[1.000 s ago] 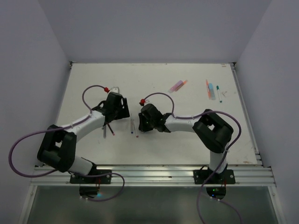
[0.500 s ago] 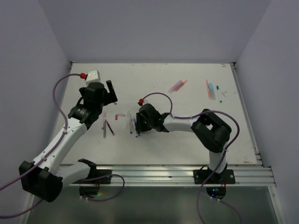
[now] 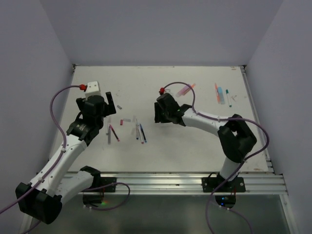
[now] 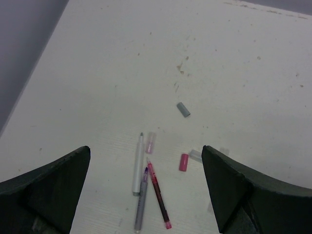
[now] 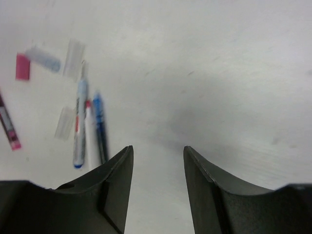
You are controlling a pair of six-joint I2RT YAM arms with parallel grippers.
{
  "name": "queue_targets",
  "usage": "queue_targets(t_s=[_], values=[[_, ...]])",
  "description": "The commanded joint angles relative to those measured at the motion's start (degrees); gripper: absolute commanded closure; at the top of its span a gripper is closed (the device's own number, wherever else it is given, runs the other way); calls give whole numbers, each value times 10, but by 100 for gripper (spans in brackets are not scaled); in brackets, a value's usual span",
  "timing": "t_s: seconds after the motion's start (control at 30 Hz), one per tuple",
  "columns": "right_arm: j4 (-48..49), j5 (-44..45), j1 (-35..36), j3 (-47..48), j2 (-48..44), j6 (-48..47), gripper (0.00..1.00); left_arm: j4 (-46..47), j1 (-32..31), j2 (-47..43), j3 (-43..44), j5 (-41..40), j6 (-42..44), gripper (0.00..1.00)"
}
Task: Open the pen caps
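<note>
Uncapped pens lie in two groups mid-table. On the left are a white pen (image 4: 138,165), a grey-purple pen (image 4: 141,200) and a red pen (image 4: 158,195). To their right lie a blue pen (image 5: 100,126) and a white-and-blue pen (image 5: 80,124). Loose pen caps lie around them: grey (image 4: 183,109), pale pink (image 4: 150,142), red (image 4: 184,162) and clear (image 4: 195,155). My left gripper (image 3: 110,102) (image 4: 145,148) hangs wide open above the left group. My right gripper (image 3: 157,113) (image 5: 158,147) is open over bare table, right of the blue pen, with nothing between its fingers.
Capped pens lie at the back right: a pink-and-orange pair (image 3: 185,89), then orange (image 3: 216,92), light blue (image 3: 221,94) and teal (image 3: 228,98) ones. Side walls close in the table (image 3: 195,146) left and right, and a rail runs along its near edge.
My left arm swung up and left off the pens and opened wide. My right gripper opened, left its pens on the table and moved right and back.
</note>
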Motion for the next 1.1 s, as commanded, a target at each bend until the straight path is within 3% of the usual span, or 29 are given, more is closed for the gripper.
queue_targets(t_s=[0.0,0.17,0.43,0.73,1.07], values=[[-68,68,-86,33,-60,-29,49,38,4,-5,-10,-15,17,0],[-94,110,-240,57,-65,-102,45,36,4,-12,-13,-13,20,0],[-94,59,-433,122,16,-126,47,40,4,-21,-22,-13,22,0],[-135,62,-527,251,135,-142,50,41,4,-22,-23,-11,26,0],[-146,42,-578,263,183,-142,51,42,4,-20,-25,-1,28,0]])
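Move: The green-capped pen lies far across the table from the right hand, about 19 cm ahead, 44 cm to the right and 5 cm below. Close on its left are the blue marker, some 4 cm over and 1 cm farther out, and the orange pen, some 7 cm over and 3 cm farther out. A purple marker lies about 22 cm ahead and 19 cm right of the hand. From the left hand the green-capped pen is about 19 cm ahead, 73 cm right and 21 cm below. Half open, the empty right hand sweeps some 45 cm right and 18 cm forward to the green-capped pen, turning clockwise. ##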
